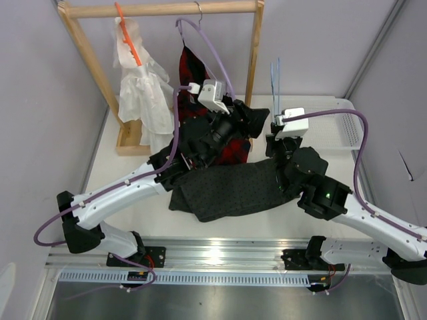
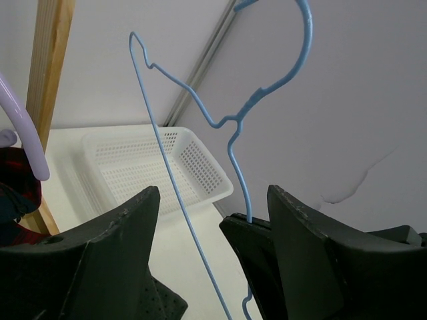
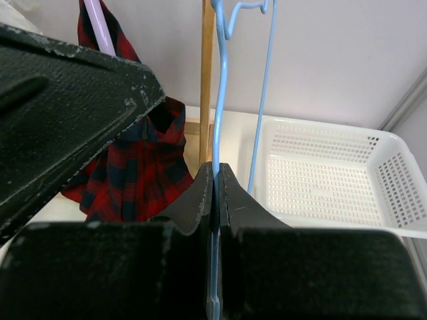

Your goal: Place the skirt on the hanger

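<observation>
The dark dotted skirt (image 1: 227, 190) lies crumpled on the table between the two arms; a corner of it shows in the left wrist view (image 2: 157, 303). My right gripper (image 1: 273, 135) (image 3: 215, 167) is shut on one shoulder wire of the thin light-blue hanger (image 1: 275, 75) (image 3: 219, 100) and holds it upright above the table. My left gripper (image 1: 251, 117) (image 2: 213, 193) is open, its jaws wide but still short of the hanger (image 2: 233, 127) and of the right gripper's fingers, touching neither. The left gripper holds nothing.
A white perforated basket (image 1: 350, 123) (image 2: 133, 133) (image 3: 320, 123) stands at the back right. A wooden rack (image 1: 160, 9) at the back carries a red plaid garment (image 1: 193, 73) on a lilac hanger and a white frilly dress (image 1: 140, 93) on an orange hanger.
</observation>
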`<control>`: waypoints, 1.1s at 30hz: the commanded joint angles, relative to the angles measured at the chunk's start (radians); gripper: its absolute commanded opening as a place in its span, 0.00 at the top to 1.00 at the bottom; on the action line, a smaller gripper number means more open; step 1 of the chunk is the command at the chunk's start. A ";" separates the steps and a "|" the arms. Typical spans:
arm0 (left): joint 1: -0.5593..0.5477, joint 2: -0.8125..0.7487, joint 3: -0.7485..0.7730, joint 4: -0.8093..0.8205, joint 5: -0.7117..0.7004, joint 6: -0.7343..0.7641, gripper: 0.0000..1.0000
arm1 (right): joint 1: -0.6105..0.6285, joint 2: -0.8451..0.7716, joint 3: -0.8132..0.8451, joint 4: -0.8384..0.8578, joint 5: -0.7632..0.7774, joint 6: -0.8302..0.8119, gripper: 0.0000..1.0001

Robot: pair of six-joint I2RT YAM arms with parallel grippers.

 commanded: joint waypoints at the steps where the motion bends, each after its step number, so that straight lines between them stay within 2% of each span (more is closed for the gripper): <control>1: -0.009 -0.008 0.025 0.055 0.024 0.033 0.28 | 0.002 -0.001 0.011 0.044 0.010 0.007 1.00; 14: -0.011 0.124 0.121 0.109 0.040 0.047 0.28 | 0.028 -0.003 0.021 0.009 0.017 0.004 1.00; 24: -0.012 0.189 0.170 0.112 -0.069 0.068 0.31 | 0.040 -0.001 0.019 0.007 0.021 0.010 1.00; 27: -0.014 0.199 0.174 0.120 -0.092 0.079 0.34 | 0.042 -0.003 0.022 0.010 0.023 0.008 1.00; 33: -0.014 0.207 0.177 0.127 -0.120 0.100 0.53 | 0.043 -0.011 0.021 0.001 0.023 0.014 1.00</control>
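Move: The part of the blue hanger the open left hand goes for, the shoulder wire just below the hook, lies about 4 cm ahead of it and 5 cm to its right, roughly level. From the right hand, already pinching the hanger lower down, that part is some 4 cm ahead and 4 cm up. The dark skirt lies flat almost straight below the left hand, about 4 cm to its left and 45 cm down; the plaid cloth hangs some 14 cm ahead, 11 cm left and 20 cm lower. Rightward and forward together, the left hand eases about 5 cm towards the hanger just above the right hand's grip, sinking about a centimetre at the last and turning slightly counter-clockwise. Its fingers stay wide around the wire's line, then begin to close towards the end, still well apart. The right hand holds nearly still and keeps its pinch. ##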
